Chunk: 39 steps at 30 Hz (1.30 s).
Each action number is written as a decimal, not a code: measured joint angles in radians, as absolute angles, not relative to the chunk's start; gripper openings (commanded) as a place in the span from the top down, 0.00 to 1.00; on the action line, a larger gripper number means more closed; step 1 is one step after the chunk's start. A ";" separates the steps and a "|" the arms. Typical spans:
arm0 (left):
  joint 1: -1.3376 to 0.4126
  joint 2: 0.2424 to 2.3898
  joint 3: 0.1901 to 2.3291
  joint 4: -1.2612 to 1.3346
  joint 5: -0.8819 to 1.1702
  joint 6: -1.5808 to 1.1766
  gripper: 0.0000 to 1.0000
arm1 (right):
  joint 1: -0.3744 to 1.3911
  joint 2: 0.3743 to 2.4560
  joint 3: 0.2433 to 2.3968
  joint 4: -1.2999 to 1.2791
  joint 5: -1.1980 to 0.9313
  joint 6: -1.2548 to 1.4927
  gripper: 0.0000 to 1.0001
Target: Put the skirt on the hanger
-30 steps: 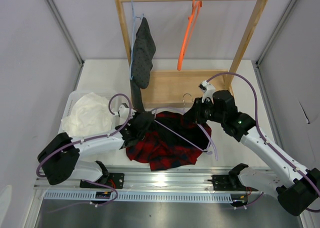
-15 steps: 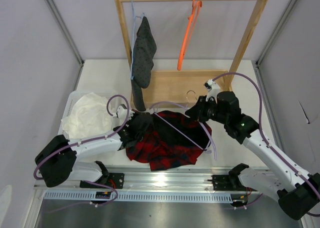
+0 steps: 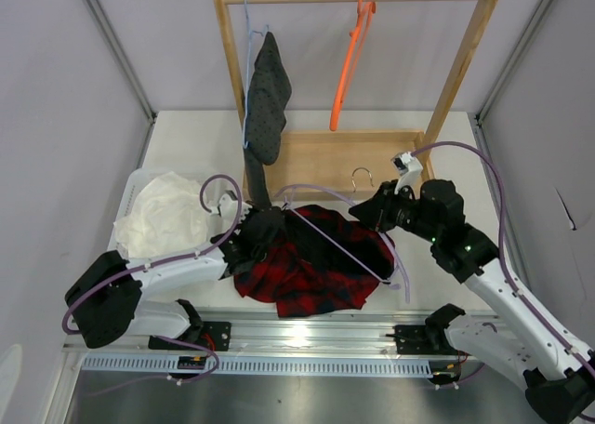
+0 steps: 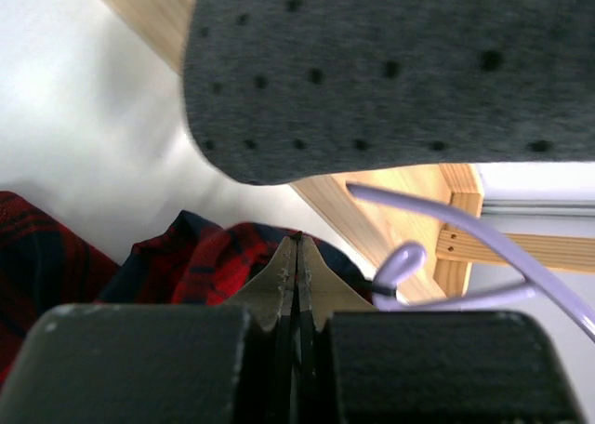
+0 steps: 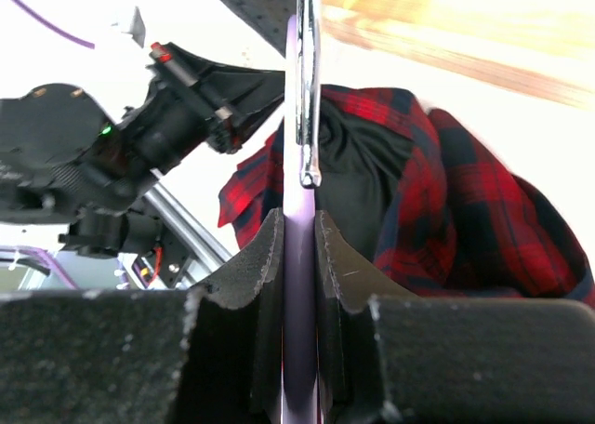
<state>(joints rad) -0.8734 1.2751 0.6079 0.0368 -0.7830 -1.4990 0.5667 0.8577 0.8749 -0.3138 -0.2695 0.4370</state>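
Note:
The red-and-black plaid skirt [image 3: 311,268] lies crumpled on the table between both arms. Across it runs the lilac hanger [image 3: 339,249], its silvery hook [image 3: 363,175] pointing toward the rack. My right gripper [image 3: 372,210] is shut on the hanger's neck; in the right wrist view the lilac stem [image 5: 299,284] is clamped between the pads, with the hook [image 5: 308,80] above and the skirt [image 5: 446,210] beyond. My left gripper [image 3: 263,227] rests at the skirt's upper left edge. It [image 4: 297,242] is shut, no cloth shows between the pads, and the skirt [image 4: 186,261] lies just past them beside a hanger end [image 4: 402,266].
A wooden rack [image 3: 460,71] stands behind, carrying an orange hanger [image 3: 351,66] and a light blue hanger [image 3: 249,61] with a dark grey dotted garment [image 3: 267,99] that hangs close over my left gripper. A white cloth [image 3: 167,215] fills a basket at the left.
My right arm has risen a little with the hanger; the hook sits slightly further right and the bar lies across the skirt almost as before. The left gripper stays in place.

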 measured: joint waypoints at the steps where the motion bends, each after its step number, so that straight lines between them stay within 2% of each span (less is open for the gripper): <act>1: -0.874 1.275 0.612 0.041 -0.783 -1.492 0.94 | 0.567 0.841 0.871 -0.316 -0.272 0.437 1.00; 7: -0.875 1.264 0.633 0.065 -0.783 -1.431 0.88 | 0.567 0.769 0.839 -0.303 -0.273 0.438 1.00; 16: -0.875 1.179 0.643 0.119 -0.753 -1.257 0.62 | 0.567 0.719 0.844 -0.294 -0.263 0.427 1.00; 24: -0.876 1.077 0.644 0.157 -0.640 -1.106 0.54 | 0.567 0.720 0.916 -0.310 -0.260 0.380 1.00; 27: -0.884 1.031 0.644 0.158 -0.574 -1.036 0.47 | 0.567 0.726 0.948 -0.331 -0.268 0.356 1.00; 34: -0.954 0.801 0.624 0.090 -0.461 -0.899 0.39 | 0.565 0.749 1.020 -0.381 -0.291 0.307 1.00; 36: -0.960 0.725 0.618 0.041 -0.439 -0.855 0.25 | 0.559 0.752 1.044 -0.412 -0.297 0.288 1.00; 39: -0.962 0.616 0.622 -0.027 -0.395 -0.767 0.21 | 0.544 0.766 1.093 -0.460 -0.305 0.261 1.00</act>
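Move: The left fingers are shut at the black loop by the skirt's waist; the hanger's left end, where the loop sits, is about 3 cm ahead and 3 cm above, and the grey garment's tail some 4 cm left, 3 cm ahead and 5 cm above. The right hand grips the hanger below its hook; the rack rail's middle is roughly 24 cm ahead, 2 cm left and 18 cm up, the skirt's bulk some 5 cm back, 9 cm left and 23 cm below. The left fingers let go of the skirt's black loop at the hanger's left end and open wide while the hand climbs some 16 cm, then also draws back about 9 cm, fingers tipping up and swinging clockwise. The right hand keeps its pinch on the hanger and lifts it about 8 cm, easing slightly back and right as its fingers tilt up. ##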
